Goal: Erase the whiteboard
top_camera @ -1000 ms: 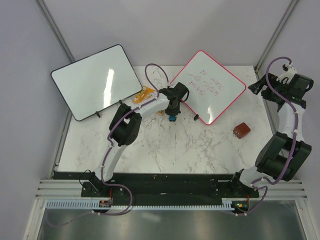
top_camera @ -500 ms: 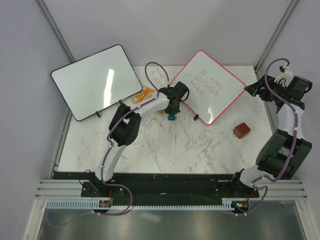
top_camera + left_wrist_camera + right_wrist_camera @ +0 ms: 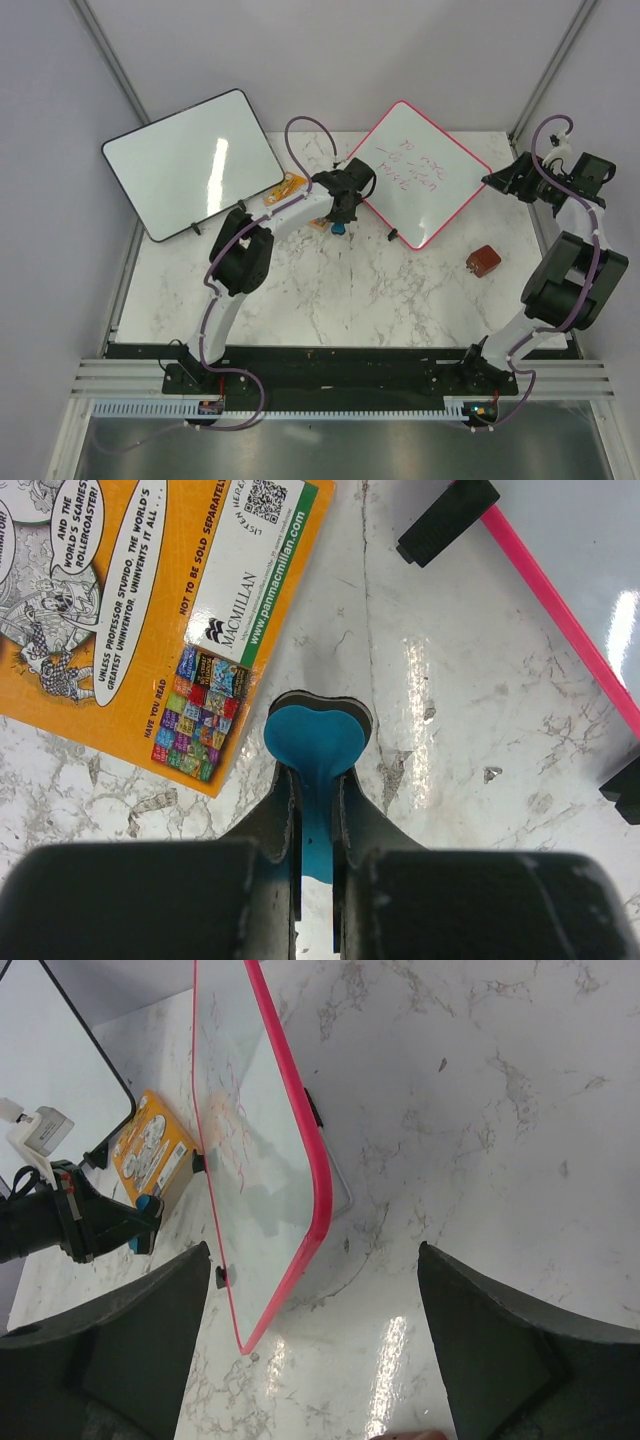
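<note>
The whiteboard (image 3: 415,172) with a pink frame and faint red handwriting stands tilted at the back of the table. It also shows in the right wrist view (image 3: 250,1140) and at the top right of the left wrist view (image 3: 600,560). My left gripper (image 3: 340,224) is shut on a blue eraser (image 3: 313,742) and holds it over the marble just left of the board's lower-left edge. My right gripper (image 3: 497,180) is open and empty beside the board's right corner, and its open fingers frame the board's edge in the right wrist view (image 3: 315,1250).
A larger black-framed whiteboard (image 3: 190,163) leans at the back left. An orange booklet (image 3: 285,190) lies between the two boards, right by the eraser (image 3: 130,610). A small reddish-brown object (image 3: 483,261) lies on the table at the right.
My left gripper has moved a little toward the back with the eraser. My right gripper has swung left toward the pink board's right corner.
</note>
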`<act>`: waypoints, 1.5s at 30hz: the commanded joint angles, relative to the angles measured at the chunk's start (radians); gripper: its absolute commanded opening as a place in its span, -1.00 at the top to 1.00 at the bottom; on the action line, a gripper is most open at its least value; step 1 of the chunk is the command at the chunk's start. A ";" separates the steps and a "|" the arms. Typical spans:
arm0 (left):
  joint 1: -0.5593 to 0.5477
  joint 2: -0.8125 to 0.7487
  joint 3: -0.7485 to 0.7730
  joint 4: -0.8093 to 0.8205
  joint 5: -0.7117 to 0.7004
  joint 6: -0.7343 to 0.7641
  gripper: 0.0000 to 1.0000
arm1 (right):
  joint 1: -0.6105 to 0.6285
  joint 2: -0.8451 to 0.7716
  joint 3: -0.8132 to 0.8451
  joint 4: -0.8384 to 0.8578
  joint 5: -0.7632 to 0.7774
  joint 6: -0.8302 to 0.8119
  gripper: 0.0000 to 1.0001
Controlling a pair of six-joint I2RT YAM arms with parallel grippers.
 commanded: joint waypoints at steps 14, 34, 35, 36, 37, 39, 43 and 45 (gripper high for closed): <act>-0.006 -0.106 -0.021 0.103 0.065 0.083 0.97 | 0.170 0.107 0.030 0.099 -0.001 -0.037 -0.73; -0.009 -0.112 -0.008 0.111 0.056 0.104 0.96 | 0.195 0.108 -0.001 0.134 0.048 -0.023 0.00; -0.009 -0.112 -0.004 0.111 0.053 0.113 0.97 | 0.193 0.111 -0.004 0.133 0.039 -0.025 0.03; -0.011 -0.109 0.001 0.111 0.048 0.120 0.97 | 0.193 0.116 -0.004 0.130 0.031 -0.029 0.04; -0.011 -0.109 0.014 0.111 0.048 0.124 0.96 | 0.193 0.120 -0.004 0.125 0.025 -0.037 0.06; -0.009 -0.109 0.028 0.111 0.044 0.129 0.96 | 0.193 0.134 -0.001 0.087 0.016 -0.083 0.13; -0.009 -0.096 0.085 0.111 0.044 0.126 0.97 | 0.195 0.150 0.013 0.001 0.010 -0.185 0.35; -0.008 -0.090 0.120 0.111 0.042 0.120 0.96 | 0.192 0.156 0.023 -0.053 0.017 -0.224 0.47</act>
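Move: The whiteboard's raised right corner is about 3 cm ahead of the open right hand, 5 cm to its left and 4 cm below. The red block lies some 8 cm back and 5 cm right of this hand, the board's lower black foot about 3 cm back and 17 cm left, both roughly 17 cm down. From the left hand, which already holds the blue eraser, that corner is some 26 cm right, 5 cm ahead and 9 cm higher. The whiteboard's pink upper edge near its right corner comes between the right fingers: that hand swings about 7 cm left while easing 3 cm forward and 3–4 cm down, turning some 10 degrees counter-clockwise, then closes from wide open to about a third and pinches the rim. The left hand keeps its grip on the eraser and rises about 3 cm, drifting 2 cm right towards the board. ##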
